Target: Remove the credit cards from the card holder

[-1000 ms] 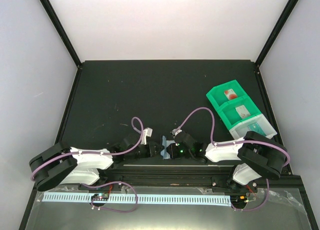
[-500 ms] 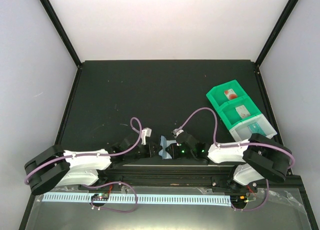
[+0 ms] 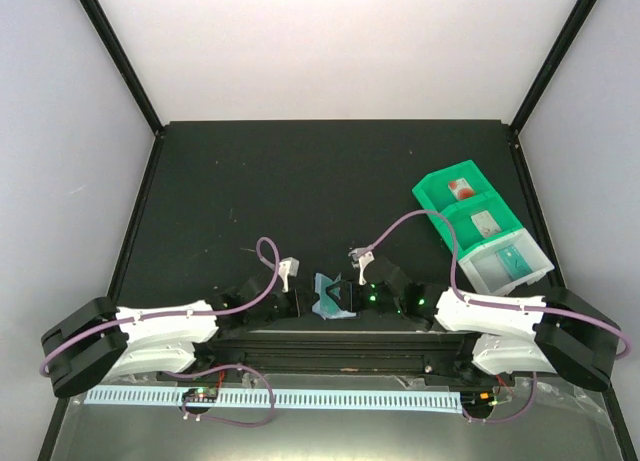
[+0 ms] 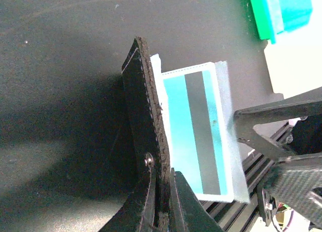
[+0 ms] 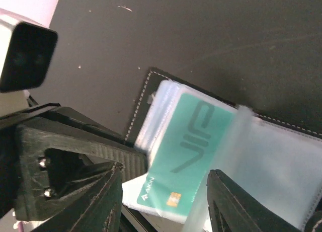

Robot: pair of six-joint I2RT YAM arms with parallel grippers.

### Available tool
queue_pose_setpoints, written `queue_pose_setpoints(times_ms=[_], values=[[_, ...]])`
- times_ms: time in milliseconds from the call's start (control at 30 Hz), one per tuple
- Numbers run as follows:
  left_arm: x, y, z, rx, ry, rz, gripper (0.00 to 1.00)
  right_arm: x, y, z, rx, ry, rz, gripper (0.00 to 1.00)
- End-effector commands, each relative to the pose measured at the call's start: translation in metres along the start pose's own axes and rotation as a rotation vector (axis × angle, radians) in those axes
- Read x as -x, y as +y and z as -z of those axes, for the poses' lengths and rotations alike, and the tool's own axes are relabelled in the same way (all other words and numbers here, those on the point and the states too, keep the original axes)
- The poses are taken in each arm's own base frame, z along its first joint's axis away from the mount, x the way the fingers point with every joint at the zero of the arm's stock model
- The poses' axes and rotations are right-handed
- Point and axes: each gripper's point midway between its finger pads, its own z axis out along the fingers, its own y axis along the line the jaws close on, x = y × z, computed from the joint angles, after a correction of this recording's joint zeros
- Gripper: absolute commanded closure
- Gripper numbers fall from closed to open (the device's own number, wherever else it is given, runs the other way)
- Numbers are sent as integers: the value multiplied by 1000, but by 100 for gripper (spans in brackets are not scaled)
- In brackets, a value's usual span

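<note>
The card holder (image 3: 322, 287) is a black wallet held on edge just in front of the arm bases. My left gripper (image 4: 162, 194) is shut on its black cover (image 4: 142, 111). A teal credit card with a grey stripe (image 4: 193, 134) sits in a clear sleeve (image 4: 227, 116) that fans out from the cover. From the right wrist view, the same teal credit card (image 5: 186, 154) is still inside its sleeve (image 5: 282, 164). My right gripper (image 5: 163, 194) is open, its fingers (image 5: 95, 191) either side of the card's lower end without touching it.
A green compartment tray (image 3: 433, 192) stands at the right of the black mat, with small cards in its bins; its corner shows in the left wrist view (image 4: 261, 20). The black rail of the arm bases (image 3: 330, 341) runs right under the card holder.
My right gripper has opened and its arm has stretched out to the right. The card holder has shifted slightly left and tilted. My left gripper stays shut on the cover.
</note>
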Motion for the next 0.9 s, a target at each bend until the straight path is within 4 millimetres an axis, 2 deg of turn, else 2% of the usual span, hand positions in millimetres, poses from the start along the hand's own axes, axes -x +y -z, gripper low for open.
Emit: queue_pose_setpoints(times_ms=[0, 133, 433, 567, 700, 867], values=[[10, -14, 3, -10, -31, -18, 98, 10, 4, 3, -19, -19, -2, 52], [10, -11, 4, 1, -34, -17, 98, 3, -7, 0, -63, 5, -7, 52], [8, 18, 10, 65, -90, 78, 98, 14, -18, 26, -152, -47, 47, 56], [9, 21, 12, 80, -98, 85, 83, 11, -12, 24, -122, -31, 57, 65], [13, 25, 18, 104, -120, 91, 64, 4, -9, 11, -98, 15, 53, 72], [25, 33, 38, 208, -170, 71, 57, -9, -14, -4, -112, 84, 45, 76]])
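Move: The upright clear sleeve with the striped teal card stands almost at the open right fingers, its middle about 1 cm ahead, 1 cm left and roughly 4 cm below the right hand. The VIP card lies about 3 cm to the right hand's left, level with it and 5 cm lower. From the left hand, already pinching the card holder's left cover edge, the sleeve's middle is some 4 cm right, 1 cm ahead and 2 cm lower. Drawing apart, the left hand goes about 3.5 cm left with the cover edge, turning some 10 degrees counter-clockwise and opening its fingers late to let go. The right hand swings right past the sleeve's standing place with a shallow dip and rise, then sinks towards the right-hand page, fingertips tipping steeper and half closing. ##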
